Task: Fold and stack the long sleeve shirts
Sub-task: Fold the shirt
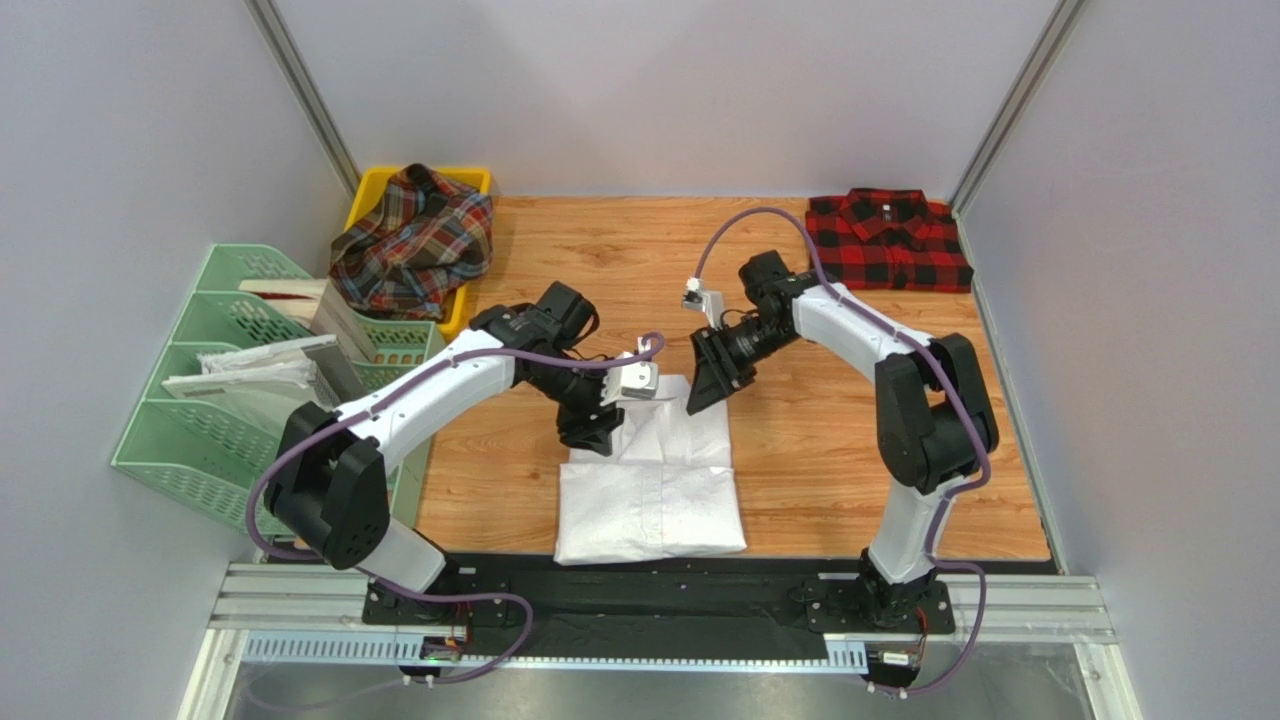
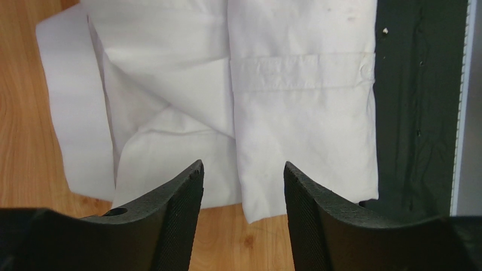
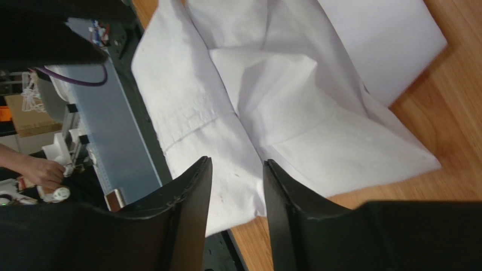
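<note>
A plain white long sleeve shirt (image 1: 649,492) lies folded on the wooden table near the front edge. My left gripper (image 1: 595,426) hovers over its far left corner. In the left wrist view that gripper (image 2: 243,169) stands open above the white shirt (image 2: 294,113), with nothing between its fingers. My right gripper (image 1: 706,375) is above the shirt's far right corner. It too is open (image 3: 237,164) over the white cloth (image 3: 271,101) and holds nothing. A red-and-black checked shirt (image 1: 887,237) lies folded at the back right. A tartan shirt (image 1: 413,240) is heaped in a yellow bin (image 1: 469,180).
Green filing trays (image 1: 226,435) holding white paper sheets (image 1: 248,365) stand along the left side. The black base plate (image 1: 661,588) borders the table's near edge. Grey walls close in the back and both sides. A person's hand (image 3: 34,169) shows beyond the table in the right wrist view.
</note>
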Controlling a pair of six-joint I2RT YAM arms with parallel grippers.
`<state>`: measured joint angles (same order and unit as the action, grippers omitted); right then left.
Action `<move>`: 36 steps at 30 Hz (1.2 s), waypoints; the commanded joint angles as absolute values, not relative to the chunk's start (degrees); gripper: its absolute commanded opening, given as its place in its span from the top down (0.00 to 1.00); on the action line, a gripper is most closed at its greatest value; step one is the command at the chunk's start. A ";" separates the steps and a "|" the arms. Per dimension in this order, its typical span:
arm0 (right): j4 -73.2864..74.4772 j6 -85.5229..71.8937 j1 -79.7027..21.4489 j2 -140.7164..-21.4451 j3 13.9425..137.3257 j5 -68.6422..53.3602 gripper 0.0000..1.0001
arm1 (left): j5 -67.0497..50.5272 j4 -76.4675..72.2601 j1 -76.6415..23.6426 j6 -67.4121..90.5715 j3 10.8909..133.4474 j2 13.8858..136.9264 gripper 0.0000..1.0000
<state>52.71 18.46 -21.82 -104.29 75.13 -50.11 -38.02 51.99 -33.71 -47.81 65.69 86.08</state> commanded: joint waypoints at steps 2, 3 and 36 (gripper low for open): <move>46.42 7.31 -26.19 -111.95 80.50 -59.59 0.65 | -44.83 47.91 -38.31 -43.69 66.27 89.91 0.39; 45.62 5.64 -26.63 -112.58 80.94 -60.37 0.67 | -44.65 46.68 -38.76 -42.99 66.18 90.61 0.38; 42.10 6.06 -28.92 -127.44 83.41 -54.14 0.79 | -33.23 48.60 -40.88 -42.36 72.50 96.93 1.00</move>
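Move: The hem flap's far edge, where the left hand will pinch, lies about 3 cm back, 4 cm right and 8 cm below it; the flap's middle is some 10 cm back and 6 cm right. The right hand's spot on the shirt's collar half is about 1 cm ahead, 7 cm left and 8 cm below, with the collar end about 2 cm beyond that spot and the hem edge 7 cm nearer the robot. Left hand sinks 8 cm, pinches the hem flap's edge, lifts; right hand sinks leftward onto the collar half. ##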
